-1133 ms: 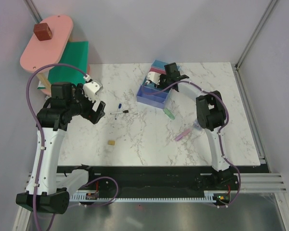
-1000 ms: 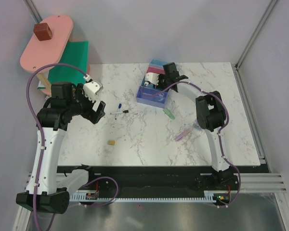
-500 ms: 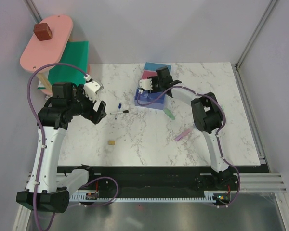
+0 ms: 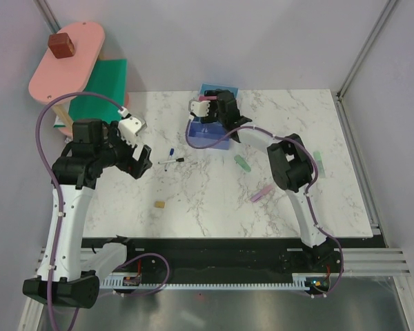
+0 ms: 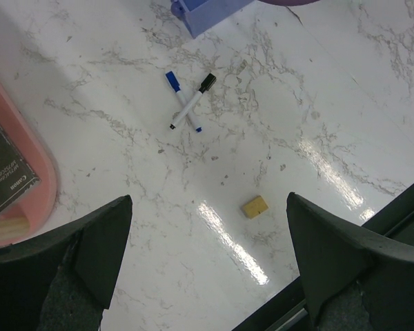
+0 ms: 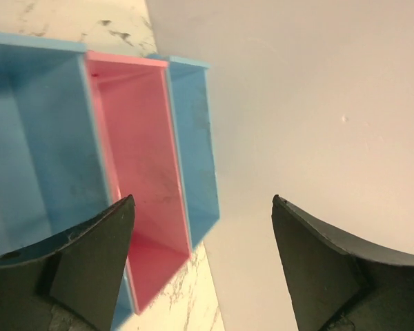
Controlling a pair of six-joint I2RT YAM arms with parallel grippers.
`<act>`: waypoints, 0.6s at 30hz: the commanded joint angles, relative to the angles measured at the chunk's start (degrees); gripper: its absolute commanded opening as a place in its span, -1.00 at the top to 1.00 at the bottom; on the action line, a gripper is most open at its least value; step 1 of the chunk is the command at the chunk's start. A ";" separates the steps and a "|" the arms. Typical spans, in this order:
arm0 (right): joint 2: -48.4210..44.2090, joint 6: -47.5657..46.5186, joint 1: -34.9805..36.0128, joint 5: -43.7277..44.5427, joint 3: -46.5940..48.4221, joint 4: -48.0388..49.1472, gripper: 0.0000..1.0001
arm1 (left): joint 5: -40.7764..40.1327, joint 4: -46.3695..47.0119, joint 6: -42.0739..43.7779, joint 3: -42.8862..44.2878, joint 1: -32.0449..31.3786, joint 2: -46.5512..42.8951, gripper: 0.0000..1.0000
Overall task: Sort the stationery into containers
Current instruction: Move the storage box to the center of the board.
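The containers (image 4: 208, 136) are a joined row of small bins at the back middle of the table. My right gripper (image 4: 208, 105) hovers over them, open and empty. In the right wrist view the pink bin (image 6: 134, 165) and blue bins lie below my right gripper (image 6: 203, 200), whose jaws stand wide apart. Two crossed white markers (image 4: 171, 160) lie just right of my left gripper (image 4: 139, 156), which is open and holds nothing. The left wrist view shows the markers (image 5: 188, 103) and a tan block (image 5: 254, 206) beyond my left gripper (image 5: 208, 200). A mint-green piece (image 4: 242, 163) and a pink-lilac bar (image 4: 262, 192) lie near the right arm.
A pink-and-green tiered shelf (image 4: 69, 58) stands at the back left with a brown cube (image 4: 61, 45) on top. Its pink edge (image 5: 27, 158) shows in the left wrist view. The tan block (image 4: 160, 204) sits toward the table's front edge.
My right gripper has swung left and opened its jaws wide. The row of bins has shifted left and turned with it. The left arm has stayed still.
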 commanded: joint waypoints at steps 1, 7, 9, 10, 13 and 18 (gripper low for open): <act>-9.91 10.93 0.11 6.80 0.24 -3.46 -0.77 | 2.12 -0.46 -1.93 2.66 -0.27 -1.48 -0.99; -19.94 34.22 -0.07 0.86 2.44 -40.88 -0.81 | 2.12 -1.70 0.27 4.51 -0.27 -2.36 -0.99; -22.31 38.09 -0.16 -4.85 1.83 -47.70 -0.83 | 2.12 -1.87 1.23 4.86 -0.27 -2.19 -0.99; -23.54 39.33 -0.24 -6.61 0.43 -51.21 -0.85 | 2.12 -1.96 1.41 5.21 -0.27 -1.93 -0.99; -25.39 42.06 -0.69 -8.90 -3.87 -51.78 -0.85 | 2.99 -1.87 1.41 6.09 -0.27 -1.57 -0.99; -21.90 45.67 -0.77 -11.89 -4.07 -50.90 -0.85 | 3.70 -0.73 0.97 6.27 -0.27 -0.87 -0.99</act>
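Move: The storage box lies just under the open, empty right hand: its middle is some 4 cm back, 2 cm to the left and 10 cm below. The green stick is about 22 cm back and 8 cm to that hand's right; the crossed markers are roughly 21 cm back and 16 cm left, both some 12 cm below. From the left hand the box's middle is about 28 cm ahead, 21 cm right and 24 cm lower. Back towards its own base the right hand swings, about 15 cm in all and some 5 cm to the right, arching up about 8 cm off the storage box and dipping again over its near right corner. The wrist tips the wide-open fingers down by nearly 40 degrees on the way. The empty left hand merely rises about 3 cm. ##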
